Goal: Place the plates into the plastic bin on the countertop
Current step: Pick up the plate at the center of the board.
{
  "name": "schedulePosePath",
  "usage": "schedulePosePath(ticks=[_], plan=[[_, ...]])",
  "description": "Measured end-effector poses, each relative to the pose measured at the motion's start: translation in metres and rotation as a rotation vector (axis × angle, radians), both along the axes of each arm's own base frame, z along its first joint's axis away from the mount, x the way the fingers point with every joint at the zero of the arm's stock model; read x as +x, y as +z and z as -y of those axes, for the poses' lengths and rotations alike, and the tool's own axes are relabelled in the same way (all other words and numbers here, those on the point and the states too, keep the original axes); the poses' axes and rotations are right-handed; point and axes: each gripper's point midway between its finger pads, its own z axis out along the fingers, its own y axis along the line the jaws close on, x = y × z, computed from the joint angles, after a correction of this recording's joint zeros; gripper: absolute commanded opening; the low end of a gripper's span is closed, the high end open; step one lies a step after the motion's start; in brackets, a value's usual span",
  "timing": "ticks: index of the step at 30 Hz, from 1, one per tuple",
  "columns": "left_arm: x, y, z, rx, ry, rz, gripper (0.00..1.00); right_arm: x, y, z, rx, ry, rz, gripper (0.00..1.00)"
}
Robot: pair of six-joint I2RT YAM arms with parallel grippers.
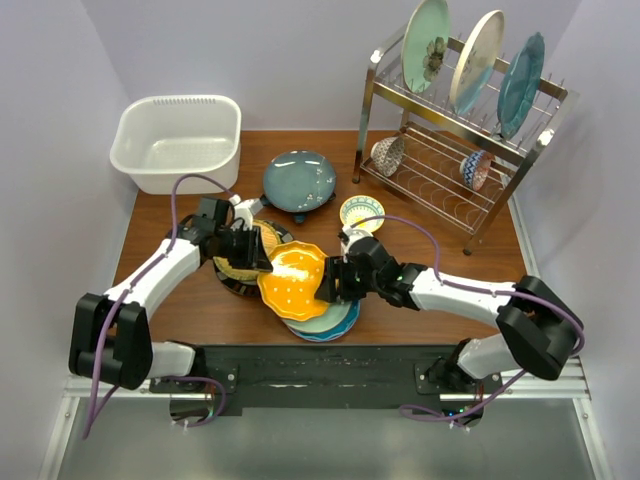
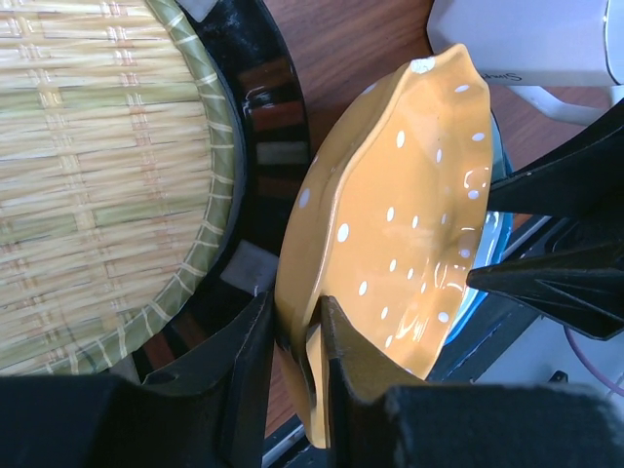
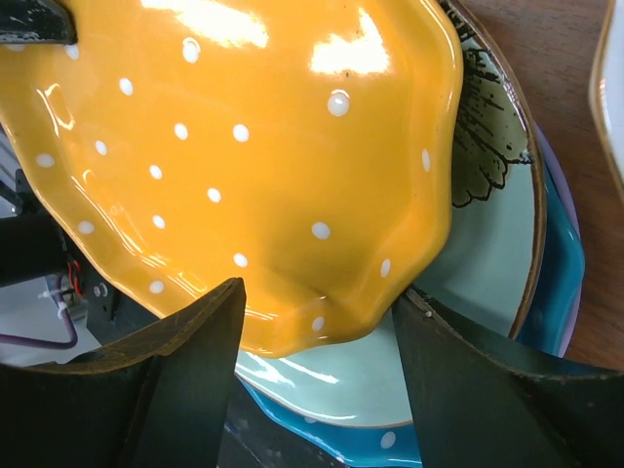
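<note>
The orange scalloped white-dotted plate (image 1: 293,280) hangs tilted over a stack of plates (image 1: 325,322). My left gripper (image 1: 262,262) is shut on its left rim; in the left wrist view the fingers (image 2: 327,331) pinch the orange plate's (image 2: 390,234) edge, left gripper (image 2: 294,302). My right gripper (image 1: 330,282) stands open at the plate's right rim, its jaws on either side of the orange plate (image 3: 253,166) without pinching it, right gripper (image 3: 317,292). Beneath lie a pale green floral plate (image 3: 487,224) and a blue dotted plate (image 3: 390,444). The white plastic bin (image 1: 178,140) stands at the back left of the countertop (image 1: 440,250).
A black-rimmed plate with a yellow woven centre (image 2: 88,175) lies just left of the orange one. A dark teal plate (image 1: 298,180) and a small patterned bowl (image 1: 361,212) sit mid-table. The wire dish rack (image 1: 455,150) at the back right holds three upright plates and two bowls.
</note>
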Motion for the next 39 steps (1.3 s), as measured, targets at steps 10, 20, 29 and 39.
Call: schedulePosePath(ticks=[10, 20, 29, 39], plan=[[0.007, 0.011, -0.002, -0.02, 0.018, 0.02, 0.0, 0.001, 0.022, 0.001, 0.039, 0.006, 0.056, 0.83], [0.011, 0.015, -0.005, -0.019, 0.032, 0.029, 0.0, 0.0, 0.043, 0.004, 0.079, 0.026, 0.127, 0.99], [0.018, 0.021, -0.01, -0.011, 0.055, 0.049, 0.0, 0.003, 0.052, 0.007, 0.085, 0.024, 0.171, 0.99], [0.024, 0.026, -0.018, -0.012, 0.084, 0.068, 0.0, 0.003, 0.052, 0.007, 0.083, 0.027, 0.173, 0.99]])
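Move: The left hand still holds the orange plate's left rim; the plastic bin is about 29 cm ahead and 21 cm left of it, the woven tray 2 cm ahead, 4 cm left and 6 cm below. From the right hand, the orange plate's middle is some 9 cm left and 1 cm back, about level in height; the plate stack 7 cm back, 2 cm left and 5 cm down; the mug 6 cm ahead, 7 cm right and slightly lower. Keeping its pinch on the orange plate's left rim, the left hand raises it about 2.5 cm while edging as far forward and a little left, away from the stack and towards the bin. The right fingers spread fully and come clear of the opposite rim, that hand rising about 5 cm and tipping up some 10 degrees before it stops. ##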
